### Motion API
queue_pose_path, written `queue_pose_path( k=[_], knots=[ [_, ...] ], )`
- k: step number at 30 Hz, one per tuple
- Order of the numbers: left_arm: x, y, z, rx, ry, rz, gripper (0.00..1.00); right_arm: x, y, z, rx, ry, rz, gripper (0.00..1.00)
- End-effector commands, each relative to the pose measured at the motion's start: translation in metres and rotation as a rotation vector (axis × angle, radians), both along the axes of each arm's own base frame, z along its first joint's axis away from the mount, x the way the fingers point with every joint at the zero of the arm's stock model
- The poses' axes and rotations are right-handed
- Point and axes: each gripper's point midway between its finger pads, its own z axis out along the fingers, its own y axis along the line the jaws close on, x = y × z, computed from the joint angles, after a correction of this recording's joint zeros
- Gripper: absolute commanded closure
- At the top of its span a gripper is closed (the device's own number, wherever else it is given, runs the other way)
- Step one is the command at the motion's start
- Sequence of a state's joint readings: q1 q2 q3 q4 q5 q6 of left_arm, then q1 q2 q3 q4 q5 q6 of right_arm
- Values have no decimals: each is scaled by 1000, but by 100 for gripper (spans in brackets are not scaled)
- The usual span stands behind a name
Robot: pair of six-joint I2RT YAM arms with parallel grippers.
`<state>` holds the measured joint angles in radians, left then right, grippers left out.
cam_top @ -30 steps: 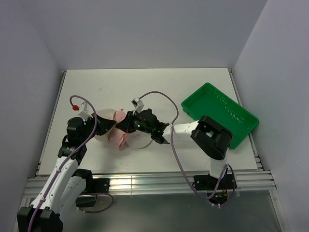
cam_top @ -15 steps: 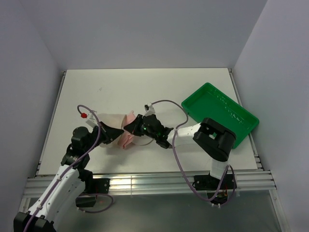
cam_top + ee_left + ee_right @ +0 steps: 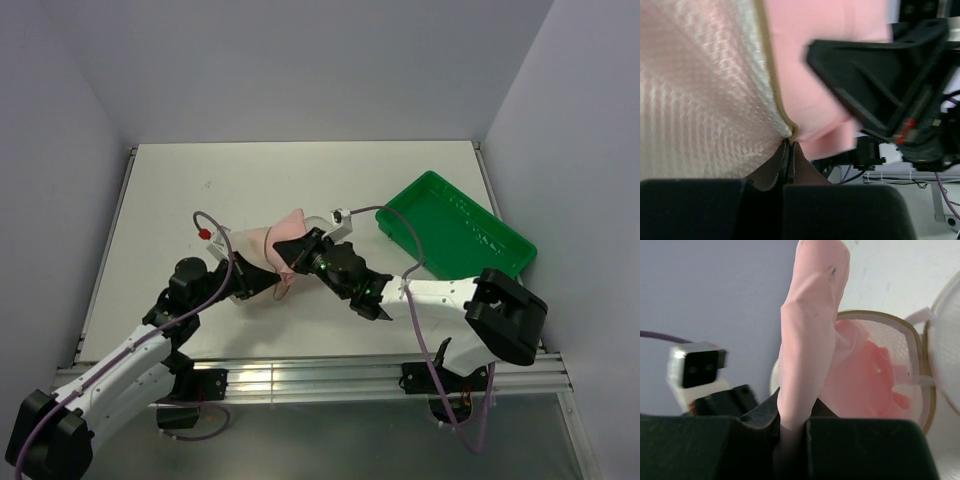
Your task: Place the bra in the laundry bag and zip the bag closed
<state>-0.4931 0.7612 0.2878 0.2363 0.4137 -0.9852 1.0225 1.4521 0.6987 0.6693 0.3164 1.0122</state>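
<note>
The laundry bag (image 3: 244, 243) is held off the table at mid-left, its mesh (image 3: 705, 90) filling the left wrist view. My left gripper (image 3: 262, 272) (image 3: 789, 146) is shut on the bag's pale rim. The pink bra (image 3: 287, 228) (image 3: 825, 55) lies partly inside the open bag (image 3: 912, 370); one fold (image 3: 810, 325) stands up out of it. My right gripper (image 3: 298, 252) (image 3: 792, 427) is shut on that fold, right beside the left gripper. The zipper does not show.
A green plastic tray (image 3: 455, 235) lies at the right of the white table (image 3: 250, 180). Grey walls close in the left, back and right sides. Purple cables loop over both arms near the bag.
Both grippers have moved to the right and the right one has risen, carrying the bag and the bra with them. The right arm's elbow has swung out toward the near right.
</note>
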Motion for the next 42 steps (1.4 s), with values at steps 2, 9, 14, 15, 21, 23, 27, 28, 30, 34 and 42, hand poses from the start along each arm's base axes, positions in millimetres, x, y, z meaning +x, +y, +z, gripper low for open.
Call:
queue_pose_path(
  k=[2,9,14,15,21,23,27,28,30,34,42],
  knots=[
    [0,-6,46,-112,-149,1,100,8,2,-19,-20,6,-49,100],
    [-11,7,25,-155,-146,48,100,14,20,-64,-89,75,-35,100],
    [-12,12,8,-156,-168,70,100,0,34,-75,-99,96,22,100],
    [-12,12,6,-156,-172,73,100,-2,34,-76,-113,97,31,100],
    [-9,11,8,-166,-194,72,100,-14,47,-63,-132,71,119,100],
    [-11,9,10,-184,-186,61,100,-15,51,-57,-103,66,130,100],
    [-15,7,21,-218,-208,41,100,-24,77,-54,-25,107,213,100],
    [-15,8,22,-217,-212,44,100,-27,81,-59,-26,122,231,100],
    [-13,12,22,-201,-225,67,100,-28,78,-78,-63,157,222,86],
    [-13,21,8,-162,-201,116,100,-25,55,-89,-143,157,173,36],
    [-10,29,-10,-120,-173,164,100,-19,16,-76,-327,108,166,21]
  ],
)
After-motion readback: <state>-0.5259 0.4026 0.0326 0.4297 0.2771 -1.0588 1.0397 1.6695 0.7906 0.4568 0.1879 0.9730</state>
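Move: Just below the right hand, which already grips the bra, is the laundry bag's open mouth, its middle about 8 cm lower, 4 cm left and 2 cm farther out. The bag's round clear panel lies some 7 cm ahead, 7 cm right and 10 cm down from that hand. The left hand already pinches the near side of the mouth's rim; from it the bra's middle lies about 5 cm straight ahead and 3 cm higher. Lowering the bra about 10 cm to the bag mouth, the right hand dips its fingers, then eases some 4 cm left and slightly back, and spreads them wide with the pink cloth still between them. The left hand keeps its pinch on the rim, bobbing up, down and up again by a few centimetres while drifting about 2 cm left and back, its fingers tipping upward. ##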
